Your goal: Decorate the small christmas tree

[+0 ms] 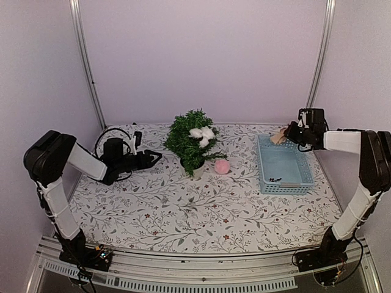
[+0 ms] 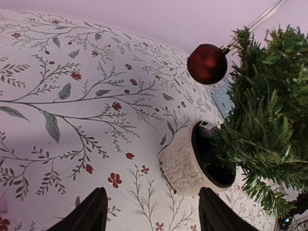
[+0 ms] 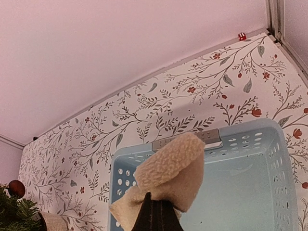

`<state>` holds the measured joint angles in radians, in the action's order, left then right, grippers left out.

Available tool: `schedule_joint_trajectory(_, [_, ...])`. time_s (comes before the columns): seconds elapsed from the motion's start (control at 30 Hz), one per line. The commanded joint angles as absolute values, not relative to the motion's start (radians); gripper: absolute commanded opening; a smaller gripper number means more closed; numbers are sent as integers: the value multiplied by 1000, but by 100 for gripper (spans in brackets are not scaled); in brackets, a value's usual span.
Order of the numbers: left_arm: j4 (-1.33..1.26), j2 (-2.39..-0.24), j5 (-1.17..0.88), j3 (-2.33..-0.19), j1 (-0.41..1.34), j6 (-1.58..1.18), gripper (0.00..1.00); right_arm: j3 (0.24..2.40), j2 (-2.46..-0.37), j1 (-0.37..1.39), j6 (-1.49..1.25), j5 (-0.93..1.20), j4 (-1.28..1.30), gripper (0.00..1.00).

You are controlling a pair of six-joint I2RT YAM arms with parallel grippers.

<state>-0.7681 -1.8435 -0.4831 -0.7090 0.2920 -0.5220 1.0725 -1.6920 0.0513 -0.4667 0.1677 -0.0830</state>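
The small christmas tree (image 1: 190,141) stands mid-table in a fleecy white pot (image 1: 197,170), with a white fluffy ornament (image 1: 202,134) on its top branches. In the left wrist view a dark red bauble (image 2: 207,63) hangs from a branch of the tree (image 2: 267,120) above the pot (image 2: 190,166). My left gripper (image 1: 156,157) lies low just left of the tree, open (image 2: 154,216), with nothing between its fingers. My right gripper (image 1: 288,135) hovers over the far end of the blue basket (image 1: 282,166), shut (image 3: 150,199) on a beige fleece piece (image 3: 171,166).
A pink pom-pom (image 1: 222,166) lies on the flowered tablecloth right of the pot. The basket (image 3: 250,187) holds a few small dark bits near its front. White walls with metal rails close the back and sides.
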Motion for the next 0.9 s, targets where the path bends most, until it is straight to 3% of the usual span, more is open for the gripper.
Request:
schedule_joint_trajectory(0.0, [-1018,-1963,-605,-732,296,-636,64,1053,-1632,51,-449,185,-83,0])
schedule_joint_trajectory(0.43, [-1210,-2181,-624,-851,385,-766,48,1029,-1590,50,-441,191,-76,0])
schedule_joint_trajectory(0.87, [-1292,-2253,-653,-875,431,-783,33,1024,-1592,51,-436,207,-86,0])
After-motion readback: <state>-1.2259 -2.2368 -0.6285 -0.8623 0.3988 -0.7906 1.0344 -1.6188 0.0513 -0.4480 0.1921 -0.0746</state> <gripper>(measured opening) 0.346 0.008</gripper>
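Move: From the left hand, its open fingers pointing forward, right and down, the white pot of the christmas tree stands about 14 cm to the right, roughly level in reach and some 4 cm lower. The red bauble hangs about 10 cm ahead, 12 cm right and 6 cm higher; the pink ball lies around 25 cm right, 1 cm back and 4 cm lower. From the right hand, the pot is about 37 cm left, 10 cm back and 10 cm below. The left hand heads right for the near side of the pot, about 8 cm, sinking some 3 cm, mostly early on. Its left side rolls down about 15 degrees and it turns some 10 degrees clockwise while the fingers close to about half their earlier gap; contact with the pot can't be made out. The right hand, still pinching the beige ornament, eases up and back by about 1.5 cm each way above the basket. ##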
